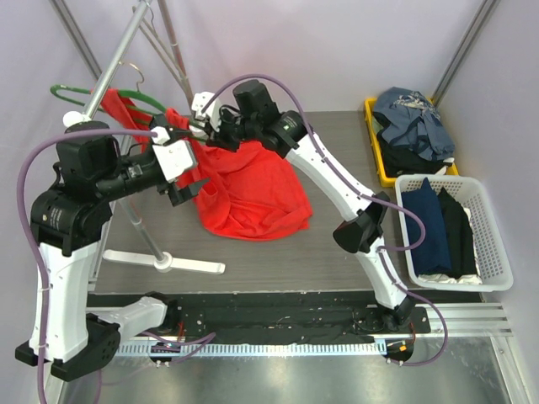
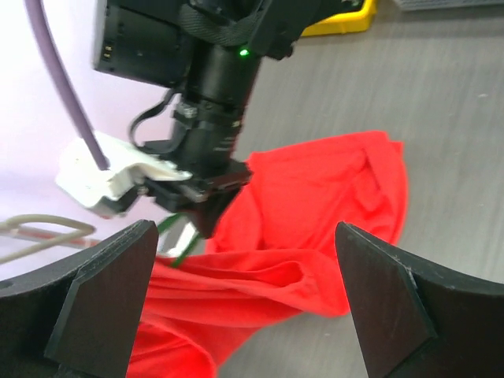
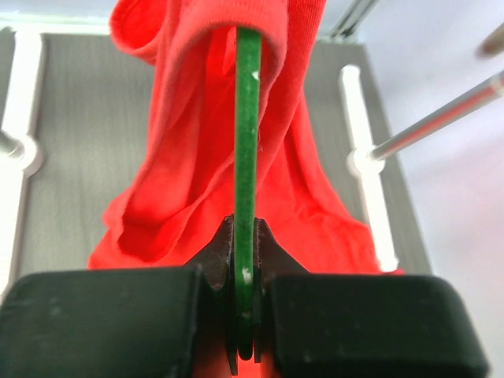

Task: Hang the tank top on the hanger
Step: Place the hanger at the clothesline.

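The red tank top [image 1: 253, 189] hangs from the green hanger [image 1: 139, 98] and trails down onto the table. My right gripper [image 3: 246, 260] is shut on the hanger's green bar [image 3: 246, 142], with the red fabric [image 3: 181, 181] draped over the bar just beyond its tips. In the top view the right gripper [image 1: 177, 130] sits at the garment's upper left. My left gripper [image 2: 248, 291] stands wide open just short of a bunched fold of the tank top [image 2: 315, 205], with nothing between its fingers [image 2: 110, 291]. It is above the right gripper [image 2: 201, 201].
A metal rack pole [image 1: 118, 59] slants up at the left, with its white foot [image 1: 189, 266] on the table. The green hanger's metal hook shows at the left. A yellow bin [image 1: 376, 151] of dark clothes and a white basket [image 1: 497, 252] stand at the right.
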`<state>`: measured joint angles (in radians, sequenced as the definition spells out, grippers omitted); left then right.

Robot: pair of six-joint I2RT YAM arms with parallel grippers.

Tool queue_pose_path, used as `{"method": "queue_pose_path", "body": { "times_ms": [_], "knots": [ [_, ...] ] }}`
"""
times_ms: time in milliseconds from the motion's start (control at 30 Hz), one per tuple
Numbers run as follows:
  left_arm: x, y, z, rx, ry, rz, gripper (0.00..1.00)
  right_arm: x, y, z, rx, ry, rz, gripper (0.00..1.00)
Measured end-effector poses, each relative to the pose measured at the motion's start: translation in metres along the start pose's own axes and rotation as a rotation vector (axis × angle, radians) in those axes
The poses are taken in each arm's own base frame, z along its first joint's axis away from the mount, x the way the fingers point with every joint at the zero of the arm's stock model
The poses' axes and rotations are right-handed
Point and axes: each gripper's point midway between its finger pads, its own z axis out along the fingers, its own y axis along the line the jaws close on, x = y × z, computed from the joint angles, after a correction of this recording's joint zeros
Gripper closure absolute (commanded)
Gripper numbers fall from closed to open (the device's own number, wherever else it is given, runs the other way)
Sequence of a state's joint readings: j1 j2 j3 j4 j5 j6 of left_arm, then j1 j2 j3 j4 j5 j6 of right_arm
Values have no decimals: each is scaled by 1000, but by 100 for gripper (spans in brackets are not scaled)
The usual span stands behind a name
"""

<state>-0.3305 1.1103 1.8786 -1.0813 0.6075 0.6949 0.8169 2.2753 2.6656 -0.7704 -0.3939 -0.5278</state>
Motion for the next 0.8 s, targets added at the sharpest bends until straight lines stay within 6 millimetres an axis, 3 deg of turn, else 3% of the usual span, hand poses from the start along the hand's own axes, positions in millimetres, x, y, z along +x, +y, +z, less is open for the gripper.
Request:
{"method": "queue_pose_path", "body": {
  "times_ms": [167,300,567,800],
  "knots": [
    [7,9,-2,-37,17,173,0,13,16,-12,-55,56,28,99],
    [25,15,-7,-65,93,414,0,14,25,-26,-78,82,34,99],
    [107,15,3,-16,347,859,0,6,32,-45,-92,82,28,99],
    [108,47,15,-75,421,1099,0,12,38,-46,-119,102,39,99]
  ]
}}
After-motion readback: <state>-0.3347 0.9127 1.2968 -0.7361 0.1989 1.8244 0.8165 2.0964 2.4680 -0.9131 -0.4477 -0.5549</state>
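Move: From the open left hand, the middle of the green hanger lies about 16 cm ahead, 17 cm to the left and 8 cm lower. The tank top's nearer strap hangs some 10 cm ahead, 8 cm left and 8 cm below that hand; the clothesline's near end is roughly 25 cm left, 7 cm ahead and about level. For the right hand, pinching the hanger's right end, that clothesline end is some 25 cm left, level fore and aft, and 12 cm higher. Reaching with open fingers towards the hanger's middle, the left hand goes about 8 cm forward, 6 cm left and 8 cm down, rising slightly at the end, while it rolls some 65 degrees, its left side lifting. The right hand keeps its pinch and draws the hanger's end back about 5 cm and right about 4 cm, away from the clothesline. ##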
